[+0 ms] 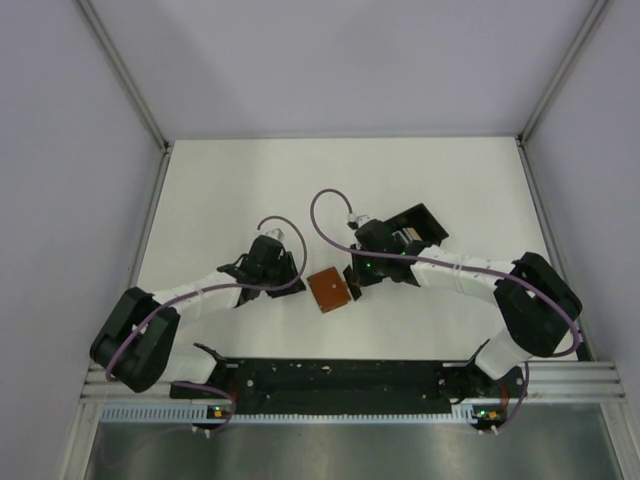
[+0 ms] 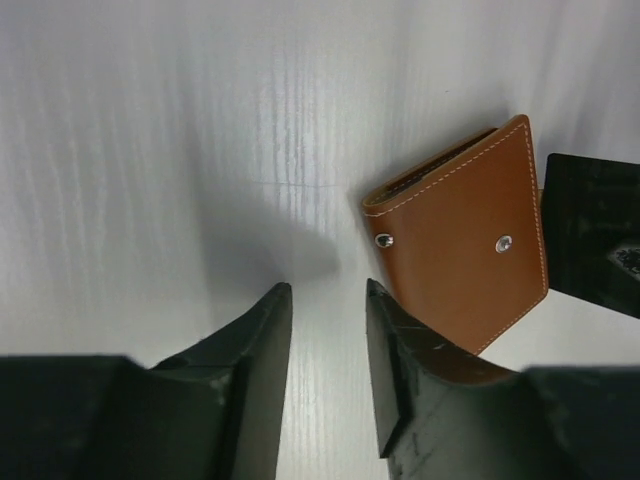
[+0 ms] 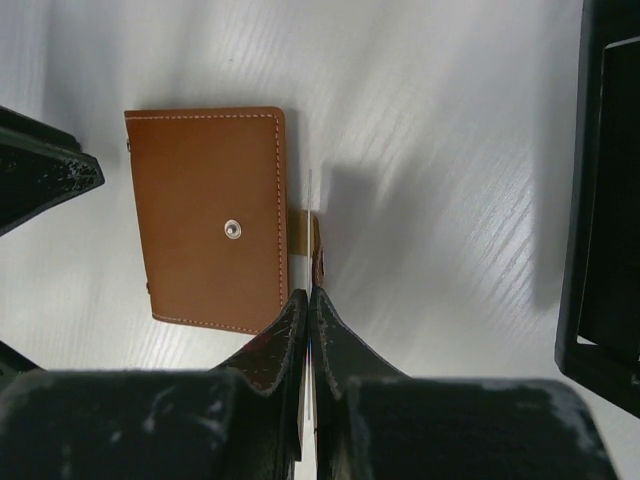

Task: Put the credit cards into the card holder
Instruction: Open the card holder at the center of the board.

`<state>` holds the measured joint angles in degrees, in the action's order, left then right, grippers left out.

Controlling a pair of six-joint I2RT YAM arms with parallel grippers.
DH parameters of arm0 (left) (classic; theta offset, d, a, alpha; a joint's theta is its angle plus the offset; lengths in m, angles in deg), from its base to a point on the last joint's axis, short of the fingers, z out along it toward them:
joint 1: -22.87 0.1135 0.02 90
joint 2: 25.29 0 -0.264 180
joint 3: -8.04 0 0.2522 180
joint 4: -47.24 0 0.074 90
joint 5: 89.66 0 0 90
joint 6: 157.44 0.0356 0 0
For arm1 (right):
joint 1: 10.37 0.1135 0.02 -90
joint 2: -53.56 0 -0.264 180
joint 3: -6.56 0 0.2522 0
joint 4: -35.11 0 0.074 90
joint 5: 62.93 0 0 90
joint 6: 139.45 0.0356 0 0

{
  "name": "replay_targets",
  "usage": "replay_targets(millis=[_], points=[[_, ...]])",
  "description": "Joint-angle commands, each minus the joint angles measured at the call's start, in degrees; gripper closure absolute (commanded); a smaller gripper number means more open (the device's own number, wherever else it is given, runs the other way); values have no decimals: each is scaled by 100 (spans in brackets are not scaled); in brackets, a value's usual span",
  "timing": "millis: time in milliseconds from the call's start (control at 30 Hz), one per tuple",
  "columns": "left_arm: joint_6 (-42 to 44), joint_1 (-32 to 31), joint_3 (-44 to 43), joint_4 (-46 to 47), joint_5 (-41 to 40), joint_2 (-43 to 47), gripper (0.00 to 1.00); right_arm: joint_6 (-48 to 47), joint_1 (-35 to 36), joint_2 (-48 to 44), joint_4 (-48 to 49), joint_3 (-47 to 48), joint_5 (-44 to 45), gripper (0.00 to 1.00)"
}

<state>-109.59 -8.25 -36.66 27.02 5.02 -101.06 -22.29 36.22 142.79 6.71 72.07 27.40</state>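
Note:
The brown leather card holder [image 1: 328, 290] lies closed and flat on the white table between my two grippers. It also shows in the left wrist view [image 2: 465, 235] and in the right wrist view [image 3: 205, 215]. My right gripper [image 3: 309, 292] is shut on a thin black credit card [image 3: 310, 200], seen edge-on. The card stands upright at the holder's right edge, against its short tab [image 3: 298, 230]. In the top view the right gripper [image 1: 353, 284] is just right of the holder. My left gripper [image 2: 325, 290] is open and empty, low over the table just left of the holder [image 1: 290, 278]. Other cards show in the black box.
The black open-frame slotted box [image 1: 420, 228] stands behind the right wrist and fills the right edge of the right wrist view [image 3: 605, 200]. Grey walls close in the white table [image 1: 340, 180] on three sides. The arms' base rail [image 1: 340, 375] runs along the near edge.

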Motion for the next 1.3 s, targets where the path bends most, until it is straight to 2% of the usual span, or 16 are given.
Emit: replay_targets(millis=[0, 33, 133, 267, 533, 867, 1267], points=[[172, -96, -228, 347, 375, -368, 64, 70, -167, 6, 496, -77, -657, 100], [198, -105, -272, 364, 418, -456, 69, 131, -220, 33, 566, -120, -771, 100], [198, -141, -343, 364, 471, -684, 76, 281, -360, 15, 873, -279, -1158, 100], [233, -167, -430, 391, 550, -896, 83, 483, -571, -2, 1129, -402, -1685, 100], [234, -237, -536, 453, 577, -1089, 98, 747, -633, -143, 1419, -446, -2055, 100], [172, -255, -589, 593, 621, -1063, 100, 1362, -598, -213, 2104, -648, -2363, 100], [50, -246, -492, 488, 199, -843, 100, 1696, -89, -20, 2157, -385, -1880, 100]])
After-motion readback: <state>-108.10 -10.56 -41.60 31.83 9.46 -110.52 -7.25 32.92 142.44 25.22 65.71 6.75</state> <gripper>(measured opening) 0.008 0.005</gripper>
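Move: Nearly between the two hands lies the card holder, its middle about 6 cm left of the right fingertips and some 7 cm right of the left ones, level with both in reach and a centimetre or two lower. Its snap strap is about 2 cm left of the right fingers and 1 cm ahead; its spine edge is about 4 cm right of the left hand. The card tray stands roughly 14 cm ahead of the right hand and 15 cm to its right. Closing its half-open fingers, the left hand slides about 4 cm right until their tips rest at the holder's spine, and stays there. The shut right fingers sweep about 5 cm left from the strap side, level at first, then rising some 2.5 cm with the cover and drawing back slightly at the end, while the wrist rolls about 25 degrees, its left side coming up. ##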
